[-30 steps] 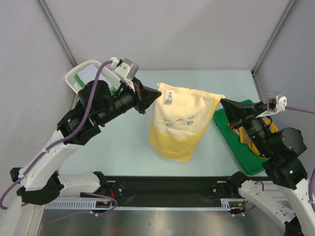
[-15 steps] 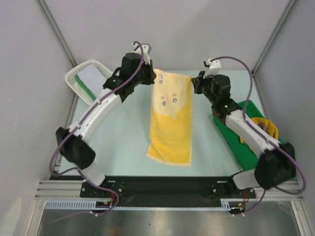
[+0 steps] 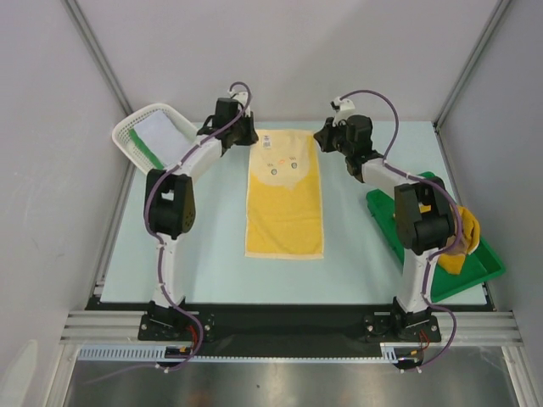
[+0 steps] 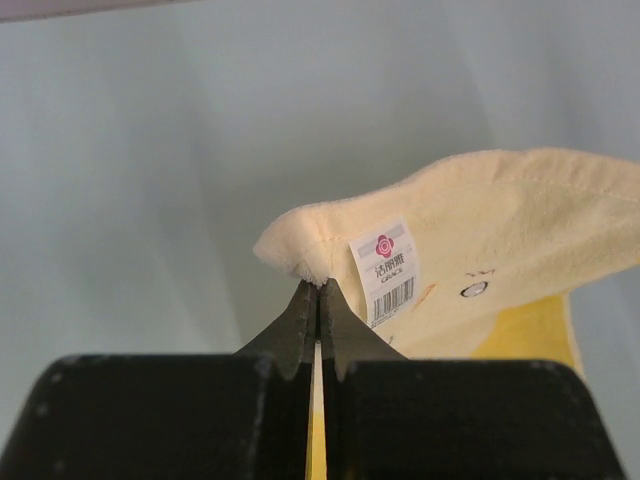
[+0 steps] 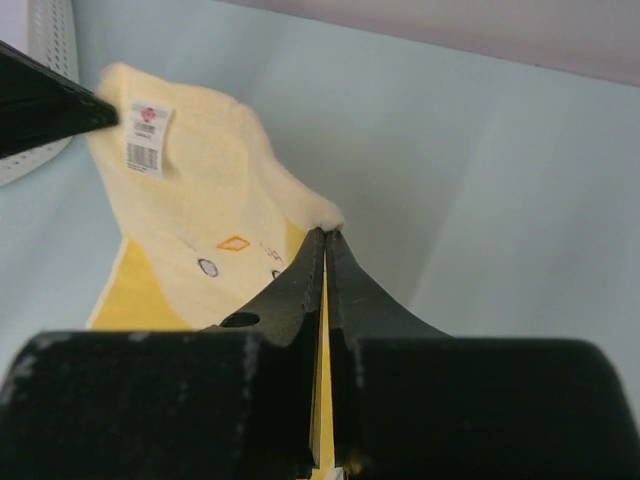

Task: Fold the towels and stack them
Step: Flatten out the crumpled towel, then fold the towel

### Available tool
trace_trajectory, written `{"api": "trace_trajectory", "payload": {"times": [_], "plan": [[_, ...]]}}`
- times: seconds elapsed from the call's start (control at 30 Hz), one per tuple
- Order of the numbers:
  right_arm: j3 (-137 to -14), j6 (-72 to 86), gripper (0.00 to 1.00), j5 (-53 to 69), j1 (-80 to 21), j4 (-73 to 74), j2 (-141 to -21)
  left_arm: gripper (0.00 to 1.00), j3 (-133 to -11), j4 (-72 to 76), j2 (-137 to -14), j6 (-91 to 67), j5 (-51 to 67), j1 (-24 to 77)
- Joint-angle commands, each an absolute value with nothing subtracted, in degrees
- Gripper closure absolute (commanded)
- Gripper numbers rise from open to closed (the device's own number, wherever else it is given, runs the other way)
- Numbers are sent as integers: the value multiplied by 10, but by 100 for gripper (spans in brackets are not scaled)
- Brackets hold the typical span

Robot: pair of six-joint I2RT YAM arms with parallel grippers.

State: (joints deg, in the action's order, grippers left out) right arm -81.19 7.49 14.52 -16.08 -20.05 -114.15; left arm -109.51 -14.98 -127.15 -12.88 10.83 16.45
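A pale yellow towel [image 3: 285, 203] with a small face print is stretched lengthwise, only its near part lying on the table, its darker yellow half nearest the arm bases. My left gripper [image 3: 253, 136] is shut on its far left corner, beside the barcode label [image 4: 388, 270]. My right gripper [image 3: 319, 141] is shut on the far right corner. In the left wrist view the closed fingertips [image 4: 318, 287] pinch the cream edge of the towel [image 4: 490, 220]. The right wrist view shows the same pinch [image 5: 326, 233] on the towel [image 5: 190, 190]. A white towel [image 3: 159, 130] and a green one [image 3: 149, 153] lie in the basket. A tan-yellow towel [image 3: 463, 239] sits on the tray.
A white mesh basket [image 3: 136, 127] stands at the far left corner. A green plastic tray [image 3: 424, 229] lies along the right side under the right arm. Both arms reach far across the table towards the back wall.
The towel hung in the air between the grippers a second ago. Both arms have stretched towards the back and lowered it, so its near part now lies on the table, with the far edge still held up in the air.
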Motion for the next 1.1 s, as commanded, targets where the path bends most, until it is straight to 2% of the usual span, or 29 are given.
{"api": "trace_trajectory", "payload": {"times": [0.0,0.3,0.67,0.97,1.07], "plan": [[-800,75,100,174,-163,-265,-1131,100,-1115,-103,-1259,-86,156,172],[-697,90,100,179,-164,-229,-1046,100,-938,-39,-1159,-93,172,173],[-492,124,100,158,-210,-164,-887,100,-709,-34,-998,-117,160,199],[-353,161,100,111,-268,-147,-787,100,-571,-59,-917,-150,88,248],[-327,165,100,96,-287,-125,-761,95,-528,-52,-892,-174,76,250]]}}
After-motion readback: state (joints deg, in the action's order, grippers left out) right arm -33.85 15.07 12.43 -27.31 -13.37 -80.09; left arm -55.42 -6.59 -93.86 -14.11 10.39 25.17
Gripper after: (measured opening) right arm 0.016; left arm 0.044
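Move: Both hands still pinch the far edge of the yellow-and-cream towel near its corners, well above the table. The towel's near left corner lies about 35 cm back from the left hand, 2 cm to its left and 12 cm below; the white basket stands some 31 cm to that hand's left, nearly level front to back. For the right hand, the towel's near right corner is about 36 cm back, 1 cm right and 15 cm down; the green bin's middle is some 28 cm back and 38 cm to its right. Back towards the robot, both hands draw the pinched far edge over the rest of the towel, 22 cm on the left and 25 cm on the right, towards its near edge. They dip, lift a couple of centimetres midway, then sink again, ending some 7 cm (left) and 10 cm (right) lower. Fingers keep their grip and tip downward, the right hand's more, about 20 degrees. ##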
